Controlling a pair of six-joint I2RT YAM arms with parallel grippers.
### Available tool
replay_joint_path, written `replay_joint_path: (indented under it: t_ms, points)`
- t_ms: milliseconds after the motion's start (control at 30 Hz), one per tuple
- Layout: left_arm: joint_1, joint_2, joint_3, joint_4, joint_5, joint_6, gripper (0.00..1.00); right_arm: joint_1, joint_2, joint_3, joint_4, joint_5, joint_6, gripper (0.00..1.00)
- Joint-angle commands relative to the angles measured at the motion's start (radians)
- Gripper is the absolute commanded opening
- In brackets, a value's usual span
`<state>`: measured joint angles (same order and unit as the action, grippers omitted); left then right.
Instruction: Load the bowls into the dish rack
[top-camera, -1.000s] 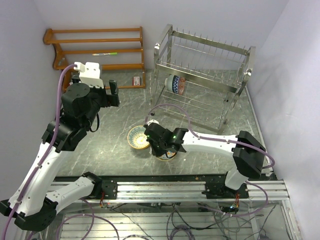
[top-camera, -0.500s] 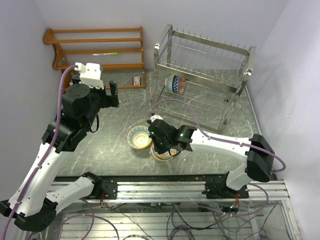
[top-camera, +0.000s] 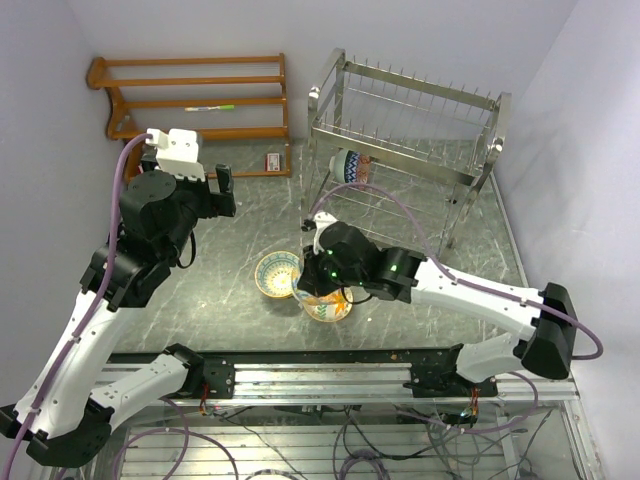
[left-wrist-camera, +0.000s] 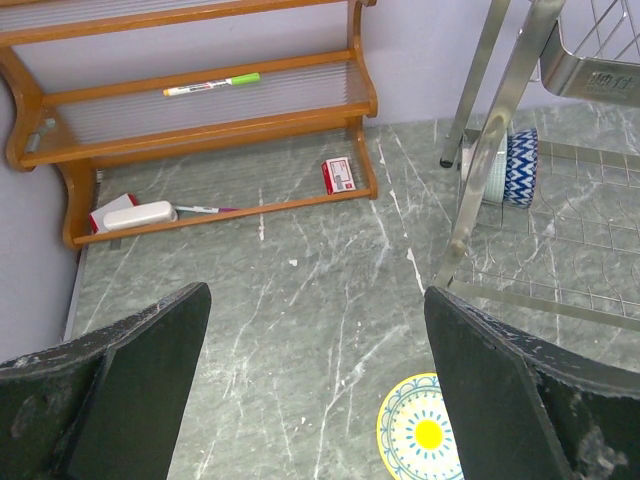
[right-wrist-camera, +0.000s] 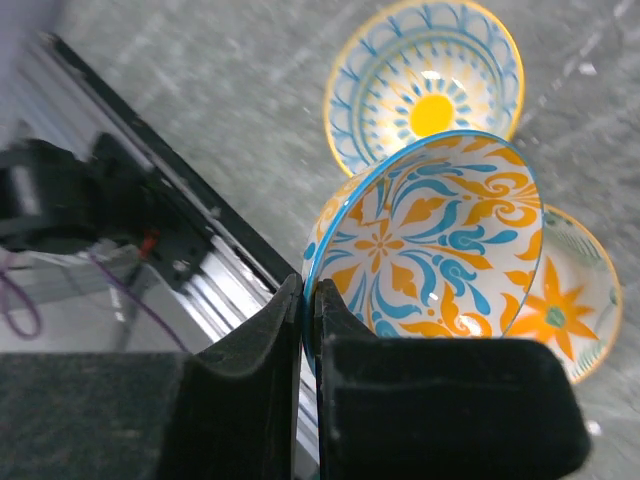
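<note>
My right gripper (right-wrist-camera: 308, 310) is shut on the rim of the blue-orange floral bowl (right-wrist-camera: 430, 250) and holds it tilted above the table. Below it lie the yellow-teal bowl (right-wrist-camera: 430, 85) and the bowl with orange leaves on cream (right-wrist-camera: 575, 300). In the top view this gripper (top-camera: 308, 287) sits beside the yellow-teal bowl (top-camera: 275, 273). A blue zigzag bowl (top-camera: 350, 166) stands on edge in the lower tier of the silver dish rack (top-camera: 478, 176). My left gripper (top-camera: 225, 185) is open and empty, high above the table (left-wrist-camera: 315, 300).
A brown wooden shelf (top-camera: 190, 98) stands at the back left with a green pen (left-wrist-camera: 210, 84) on it and a small red box (left-wrist-camera: 339, 174) by its foot. The rack's leg (left-wrist-camera: 478, 150) is near the left gripper. The arms' rail (top-camera: 330, 380) runs along the front.
The right arm has risen with the floral bowl in its grip. The left arm has barely moved.
</note>
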<state>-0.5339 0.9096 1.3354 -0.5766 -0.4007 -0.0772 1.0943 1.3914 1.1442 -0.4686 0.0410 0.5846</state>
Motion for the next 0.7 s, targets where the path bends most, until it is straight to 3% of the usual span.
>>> replay_joint_path:
  t_ms: [0, 367, 667]
  points:
    - [-0.007, -0.004, 0.017, 0.014, -0.022, 0.02, 0.99, -0.04, -0.055, -0.035, 0.231, -0.125, 0.061, 0.0]
    - [-0.008, 0.046, 0.15, -0.003, -0.028, 0.03, 0.99, -0.274, -0.078, -0.284, 0.779, -0.507, 0.321, 0.0]
    - [-0.008, 0.093, 0.244, -0.018, -0.026, 0.069, 0.99, -0.437, 0.037, -0.37, 1.243, -0.606, 0.551, 0.0]
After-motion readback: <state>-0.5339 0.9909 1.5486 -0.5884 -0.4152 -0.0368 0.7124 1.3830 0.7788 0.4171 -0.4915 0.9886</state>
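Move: The right hand holds the orange-and-blue bowl by its rim. Its free place on the dish rack's lower shelf lies about 30 cm ahead, 12 cm right and 8 cm lower, with the loaded bowls about 31 cm ahead and 9 cm right. Some 14 cm below the hand sit the flower bowl, 4 cm ahead and 5 cm right, and the yellow-centred bowl, 9 cm ahead and 6 cm left. From the left hand, that place is roughly 19 cm ahead, 28 cm right, 29 cm down. Keep the right fingers shut on the bowl's rim and swing it forward about 7 cm towards the dish rack, rising some 4 cm, most of that first. Meanwhile roll the wrist about 40 degrees so the down-left fingers come up nearly level, pointing left. Raise the empty, open left gripper about 6 cm, tipping it slightly up. ##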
